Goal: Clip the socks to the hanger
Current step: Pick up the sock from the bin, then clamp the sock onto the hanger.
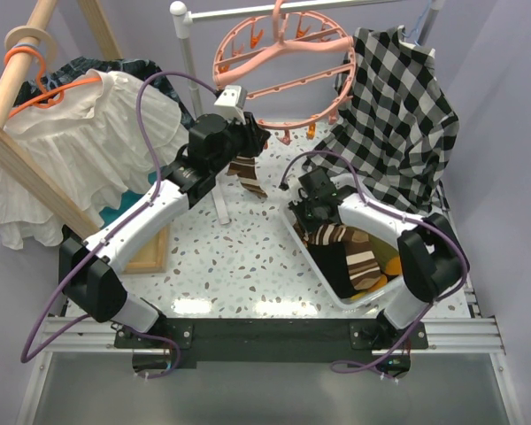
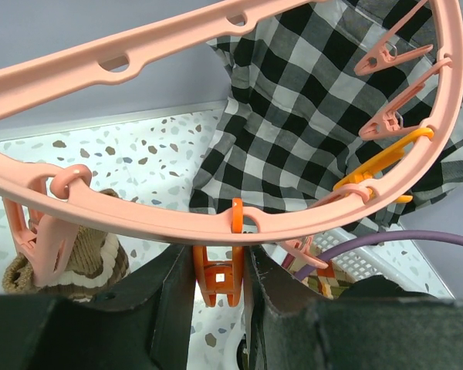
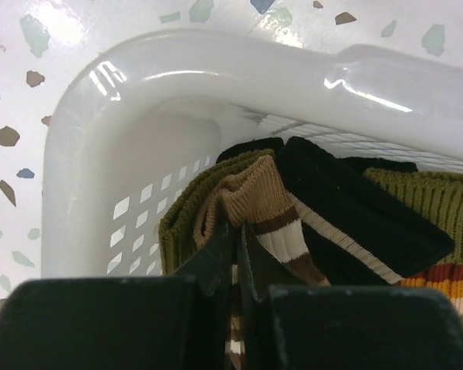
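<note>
The salmon-pink hanger (image 1: 283, 55) hangs at the back centre, and its ring (image 2: 139, 218) crosses the left wrist view. My left gripper (image 1: 255, 138) (image 2: 218, 266) is up at the ring's near edge, shut on a dangling orange clip (image 2: 218, 284). A brown striped sock (image 1: 246, 173) (image 2: 89, 260) hangs from a pink clip (image 2: 37, 240) just left of it. My right gripper (image 1: 308, 211) (image 3: 238, 228) is down in the white basket (image 1: 336, 297) (image 3: 216, 69), shut on the cuff of a brown striped sock (image 3: 266, 196). Black (image 3: 347, 204) and olive socks (image 3: 428, 193) lie beside it.
A black-and-white checked shirt (image 1: 398, 106) (image 2: 309, 116) hangs at the right, against the ring. At the left, a white blouse (image 1: 80, 142) on an orange coat hanger (image 1: 44, 84) hangs from a wooden rack (image 1: 26, 164). A white pole (image 1: 190, 66) stands behind my left arm.
</note>
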{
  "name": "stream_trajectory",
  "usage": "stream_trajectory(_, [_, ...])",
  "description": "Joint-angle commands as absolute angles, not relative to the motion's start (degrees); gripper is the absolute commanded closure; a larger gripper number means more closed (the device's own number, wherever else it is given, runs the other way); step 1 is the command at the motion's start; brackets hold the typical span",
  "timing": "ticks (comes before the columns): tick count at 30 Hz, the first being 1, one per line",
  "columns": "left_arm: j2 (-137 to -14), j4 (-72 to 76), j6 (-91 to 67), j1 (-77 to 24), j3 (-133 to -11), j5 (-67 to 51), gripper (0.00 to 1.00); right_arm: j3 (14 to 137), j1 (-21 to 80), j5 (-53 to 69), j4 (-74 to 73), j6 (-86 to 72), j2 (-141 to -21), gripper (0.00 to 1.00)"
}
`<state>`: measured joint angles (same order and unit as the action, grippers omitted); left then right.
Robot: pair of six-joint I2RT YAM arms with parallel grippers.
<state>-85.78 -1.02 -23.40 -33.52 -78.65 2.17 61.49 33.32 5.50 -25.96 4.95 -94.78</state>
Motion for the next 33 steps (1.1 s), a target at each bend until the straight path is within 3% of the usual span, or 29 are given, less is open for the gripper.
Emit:
stream_trajectory(1, [-84.2,-3.3,-23.4,-33.8,-80.1,1.9,1.00,61.0,33.5,3.6,-24.3,4.2,-87.4,1.00])
stream_trajectory(10, [-84.2,-3.3,-23.1,-33.8,-80.9,1.8,1.00,68.3,33.6,-2.9,-28.6,4.2,-73.9,1.00])
stream_trajectory(16, [-84.2,-3.3,-23.2,-33.8,-81.2,1.7,1.00,76.4,33.6,1.7,-25.6,6.1,-69.0,1.00])
stream_trajectory(25, [-83.9,-3.3,-23.5,-33.8,-81.0,1.4,1.00,78.3,33.7,22.9,-0.2,0.4,-67.1,1.00])
stream_trajectory(33, [-83.5,-3.3,-24.0,-33.8,-80.5,1.2,1.00,67.4,35.3,29.4,23.9,-13.2,-71.9,1.00])
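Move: The right fingers are already shut on the cuff of the brown striped sock, at the bin's left corner. The orange clip it goes to lies about 10 cm ahead, 10 cm left and 29 cm above them; the sock already clipped hangs some 5 cm farther out and 6 cm left of that clip. The black sock lies roughly 11 cm back and 9 cm right of the right hand, a little lower. The orange clip sits right between the left fingers. Keep the right gripper shut on the sock's cuff and raise it quickly, almost 40 cm, up out of the bin towards the orange clip. Over the last third of the rise carry it left about 7 cm, and swing the fingers up by some 70 degrees from pointing down to nearly level, aimed left and forward. Hold the left gripper still, pinching the clip at the hanger's rim. ##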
